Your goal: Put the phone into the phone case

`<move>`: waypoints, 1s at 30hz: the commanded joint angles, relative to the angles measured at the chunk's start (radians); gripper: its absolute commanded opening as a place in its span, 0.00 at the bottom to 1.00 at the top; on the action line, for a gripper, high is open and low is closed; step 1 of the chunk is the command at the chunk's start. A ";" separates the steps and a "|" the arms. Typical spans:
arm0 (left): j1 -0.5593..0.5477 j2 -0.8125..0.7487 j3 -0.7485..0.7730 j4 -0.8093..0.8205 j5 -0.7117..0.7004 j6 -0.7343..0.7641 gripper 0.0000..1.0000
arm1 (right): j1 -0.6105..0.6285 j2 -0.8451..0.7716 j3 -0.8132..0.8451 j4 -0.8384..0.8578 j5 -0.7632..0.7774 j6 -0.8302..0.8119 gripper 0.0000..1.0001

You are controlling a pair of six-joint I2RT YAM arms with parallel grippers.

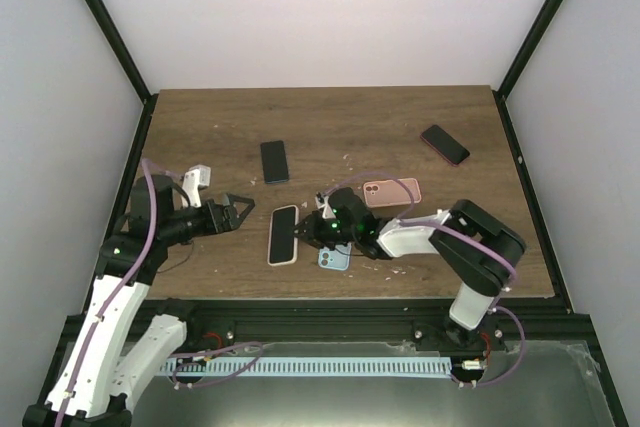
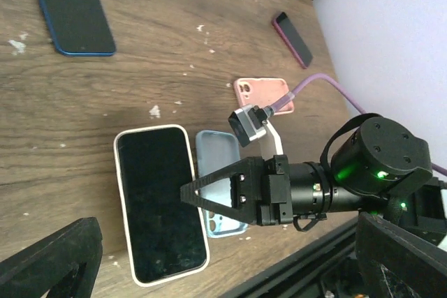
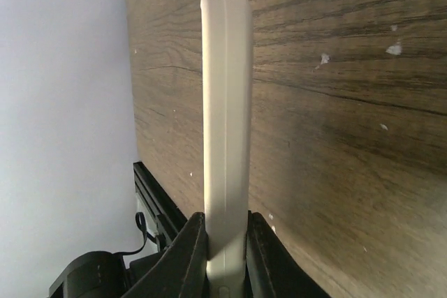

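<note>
A phone [image 1: 284,234] with a black screen is in a white phone case [image 2: 126,204] held above the table's front middle. My right gripper [image 1: 305,230] is shut on that case's right long edge. In the right wrist view the white case [image 3: 225,102] runs edge-on between the two fingers [image 3: 198,256], clamped across its thickness. My left gripper [image 1: 238,210] hangs just left of the phone with its jaws wide open and nothing between them. In the left wrist view its fingers [image 2: 52,259] frame the phone from both lower corners.
A light blue case [image 1: 335,259] lies under the right arm, beside the phone. A pink case [image 1: 391,192] lies behind it. A dark blue phone [image 1: 275,161] lies further back and a dark red one [image 1: 445,144] at the back right. The table's front edge [image 1: 300,297] is close.
</note>
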 commanded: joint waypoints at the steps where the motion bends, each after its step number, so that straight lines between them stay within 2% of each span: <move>1: 0.002 -0.022 0.010 -0.045 -0.081 0.061 1.00 | 0.024 0.061 0.102 0.110 -0.032 0.004 0.11; 9: 0.003 -0.053 -0.040 -0.010 -0.088 0.047 0.98 | 0.035 0.163 0.142 0.095 -0.021 0.016 0.13; 15: 0.003 -0.062 -0.043 -0.021 -0.096 0.047 0.98 | 0.035 0.167 0.117 0.035 0.019 0.013 0.18; 22: 0.003 -0.083 -0.042 -0.028 -0.125 0.043 0.97 | 0.032 0.128 0.175 -0.186 0.110 -0.082 0.37; 30: 0.003 -0.112 -0.043 -0.026 -0.168 0.033 0.97 | 0.030 0.095 0.313 -0.431 0.273 -0.263 0.78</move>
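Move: The right gripper already holds the cased phone by its right edge. The table spot where it will lie is about 4 cm left of that hand, 1 cm back and some 6 cm down. At that same table height, the light blue case sits about 10 cm right of the hand and level with it; the dark blue phone is roughly 22 cm ahead and 7 cm left. From the left hand, the cased phone is about 7 cm right, level, and 18 cm below. Lower the right gripper about 5 cm to set the cased phone down on the table, first easing it some 3 cm left, then sinking and drawing slightly back right as the fingers dip 10 to 15 degrees steeper. Open the fingers wide to let go of its right edge, then lift about 2 cm and start forward. Drift the open left gripper 2 cm farther left, clear of the phone. ##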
